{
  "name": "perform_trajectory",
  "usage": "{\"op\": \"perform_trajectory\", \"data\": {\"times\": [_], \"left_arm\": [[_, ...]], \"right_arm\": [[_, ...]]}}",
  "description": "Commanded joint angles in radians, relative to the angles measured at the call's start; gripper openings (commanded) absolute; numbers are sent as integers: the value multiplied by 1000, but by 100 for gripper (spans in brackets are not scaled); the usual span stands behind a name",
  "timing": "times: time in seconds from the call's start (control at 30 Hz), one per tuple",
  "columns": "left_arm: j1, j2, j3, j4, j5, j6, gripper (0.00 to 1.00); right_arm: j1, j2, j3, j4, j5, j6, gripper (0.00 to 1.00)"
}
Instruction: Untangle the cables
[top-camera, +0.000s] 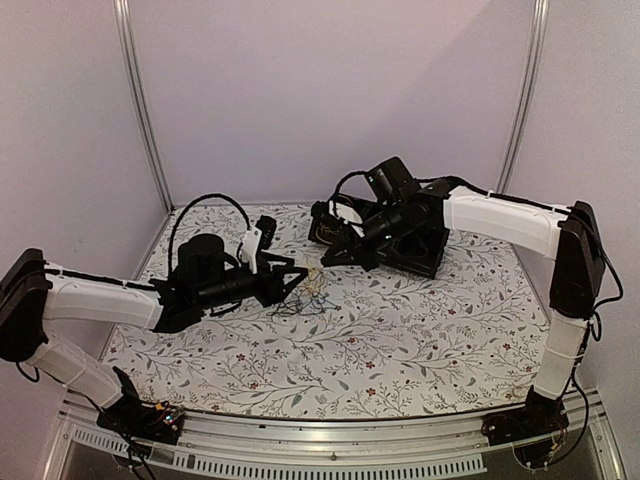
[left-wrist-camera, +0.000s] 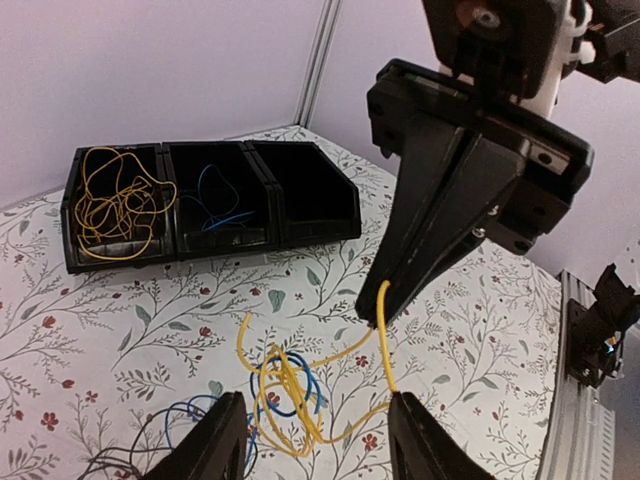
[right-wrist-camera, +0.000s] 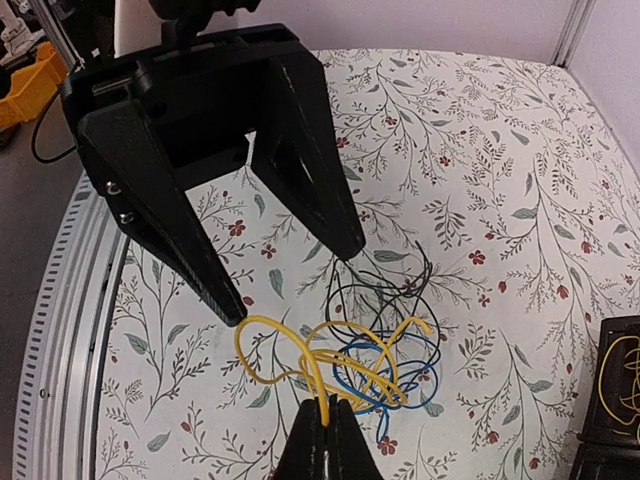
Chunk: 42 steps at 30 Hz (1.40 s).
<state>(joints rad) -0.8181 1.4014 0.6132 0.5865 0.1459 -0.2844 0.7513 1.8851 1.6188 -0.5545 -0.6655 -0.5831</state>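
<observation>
A tangle of cables (right-wrist-camera: 400, 345) in yellow, blue and black lies on the flowered table; it also shows as the cables (left-wrist-camera: 285, 395) and as a small heap of cables (top-camera: 305, 298). My right gripper (right-wrist-camera: 326, 405) is shut on a yellow cable (right-wrist-camera: 320, 375) at the edge of the tangle, and this strand runs up from the tangle into the tip of the right gripper (left-wrist-camera: 385, 310). My left gripper (left-wrist-camera: 315, 440) is open, its fingers astride the near side of the tangle and holding nothing. The left gripper (right-wrist-camera: 292, 283) faces the right one across the cables.
A black tray (left-wrist-camera: 300, 160) with three compartments stands at the back, yellow wires (left-wrist-camera: 115, 205) in one and blue wires (left-wrist-camera: 220, 205) in the middle one. The tray (top-camera: 425, 262) sits under the right arm. An aluminium rail (top-camera: 320, 432) runs along the table's near edge.
</observation>
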Motion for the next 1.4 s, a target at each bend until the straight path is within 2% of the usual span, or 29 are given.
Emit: {"op": "perform_trajectory", "data": {"times": [0.0, 0.07, 0.43, 0.53, 0.67, 0.87, 1.17, 1.3, 1.37], "left_arm": [[-6, 74, 40, 39, -92, -17, 50], [-6, 133, 78, 41, -127, -14, 49], [-5, 488, 218, 295, -21, -39, 44], [-1, 579, 258, 301, -7, -55, 38], [7, 668, 298, 253, -10, -83, 33], [31, 727, 290, 240, -3, -122, 29], [70, 757, 274, 192, -6, -161, 25], [81, 745, 248, 172, -16, -165, 14], [92, 723, 235, 133, -22, -158, 4]], "right_arm": [[-1, 5, 34, -26, -77, 45, 0], [-1, 1, 42, -32, -102, 55, 0], [-24, -65, 149, -68, -275, 96, 0], [-52, -74, 231, -80, -331, 122, 0], [-114, -77, 428, -102, -396, 157, 0], [-243, -67, 640, -55, -485, 268, 0], [-410, -69, 743, 56, -509, 367, 0], [-562, -79, 777, 175, -549, 473, 0], [-651, -90, 785, 218, -551, 523, 0]]}}
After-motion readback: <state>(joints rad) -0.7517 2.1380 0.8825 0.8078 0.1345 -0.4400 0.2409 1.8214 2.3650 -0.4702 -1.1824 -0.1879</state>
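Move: The blue cable lies about 8 cm ahead of the left hand, 4 cm to its right and 18 cm below; the dark cables lie some 6 cm to the left of the blue one and 2 cm nearer the bases. The right hand already holds the yellow cable; the tray's left compartment is roughly 30 cm ahead of that hand, 3 cm to its right and 17 cm lower, while the blue cable is about 6 cm ahead, 19 cm below. Lift the right hand about 35 cm, slowly at first, then fast and out some 17 cm to the right, keeping the yellow cable pinched and swinging the fingers up to roughly level. Meanwhile bring the left gripper forward and slightly right, then sink it about 18 cm in all onto the blue cable, tipping down and closing the fingers on it. ##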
